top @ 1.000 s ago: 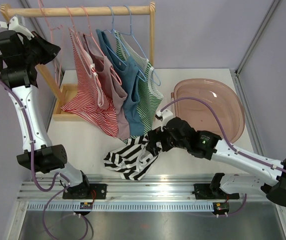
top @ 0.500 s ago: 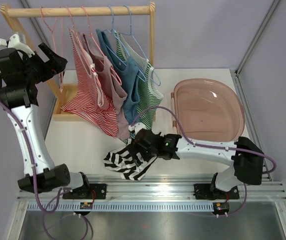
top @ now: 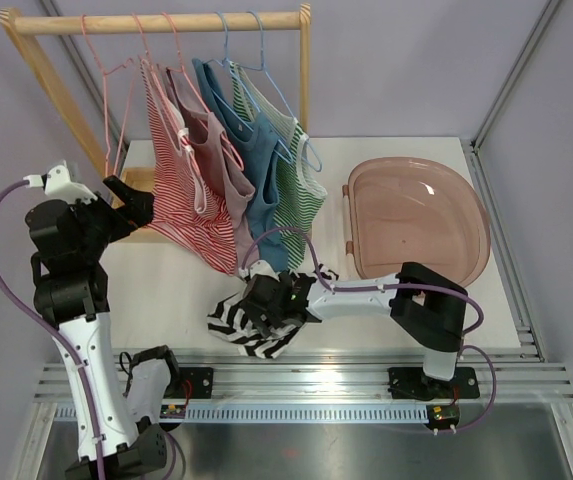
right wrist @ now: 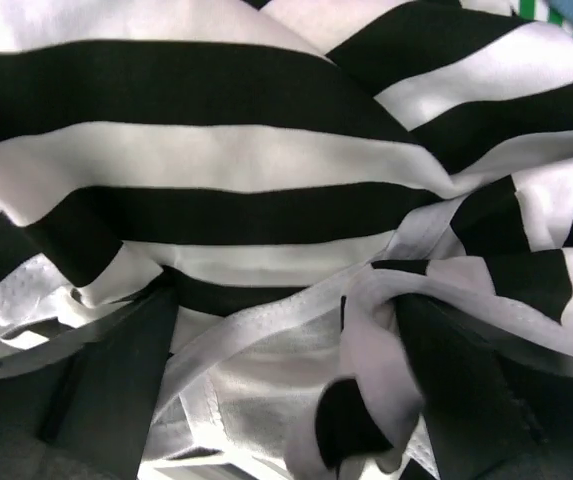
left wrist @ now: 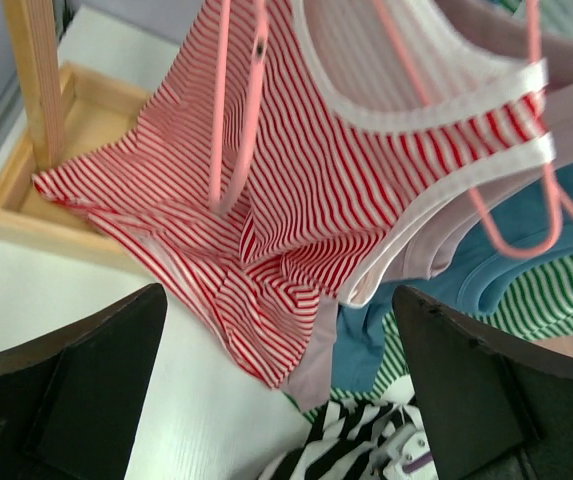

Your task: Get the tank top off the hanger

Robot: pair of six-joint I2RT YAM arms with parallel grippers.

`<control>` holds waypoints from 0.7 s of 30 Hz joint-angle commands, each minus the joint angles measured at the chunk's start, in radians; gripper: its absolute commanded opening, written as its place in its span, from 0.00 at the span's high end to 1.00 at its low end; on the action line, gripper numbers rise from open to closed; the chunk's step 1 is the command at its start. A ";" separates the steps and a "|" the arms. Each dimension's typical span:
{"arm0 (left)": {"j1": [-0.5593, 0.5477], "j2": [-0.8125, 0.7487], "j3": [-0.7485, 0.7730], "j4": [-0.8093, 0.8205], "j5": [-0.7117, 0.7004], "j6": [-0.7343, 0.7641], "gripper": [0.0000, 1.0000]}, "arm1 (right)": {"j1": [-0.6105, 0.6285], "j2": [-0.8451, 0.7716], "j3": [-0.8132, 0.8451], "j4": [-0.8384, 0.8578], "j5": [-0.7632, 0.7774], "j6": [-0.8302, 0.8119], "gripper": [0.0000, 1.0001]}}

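Note:
The black-and-white striped tank top (top: 228, 318) lies crumpled on the table near the front, off any hanger. My right gripper (top: 264, 303) is pressed down into it, open, with striped fabric (right wrist: 266, 160) bunched between its fingers (right wrist: 96, 400). An empty pink hanger (top: 107, 110) hangs at the left end of the wooden rail (top: 166, 21). My left gripper (top: 131, 205) stands open and empty to the left of the red-striped top (left wrist: 346, 190), and the pink hanger (left wrist: 236, 110) shows ahead of it.
Red-striped, mauve, blue and green-striped tops (top: 266, 190) hang on the rail. The rack's wooden base (left wrist: 26, 190) sits at the back left. A pink basin (top: 416, 220) stands at the right.
My left gripper opened and its arm dropped from the rail's left end to beside the rack base. My right arm swung left and sank into the striped top.

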 commanded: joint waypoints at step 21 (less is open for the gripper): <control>-0.207 -0.099 -0.210 0.071 -0.169 -0.034 0.01 | 0.009 -0.478 0.092 -0.312 0.322 0.004 1.00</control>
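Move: The right hand is down over the crumpled black-and-white tank top, whose middle lies about 1 cm ahead, level with it sideways and roughly 1 cm lower. From the same hand, the basin stands some 21 cm ahead and 32 cm to the right, about level in height; the green-striped top hangs around 18 cm ahead, 3 cm to the right, its middle about 15 cm higher. From the left hand, the tank top lies about 11 cm back, 21 cm to the right and 35 cm down. Barely shifting at first, about 1 cm forward and left, the right hand shuts its wide-open fingers and pinches the tank top near its pale neck edging. It then rises sharply by some 13 cm with the cloth gripped, drifting about 5 cm right and tipping its fingertips up roughly 10 degrees. The left hand, empty and open, sinks about 6 cm and eases right below the rack's hangers. ##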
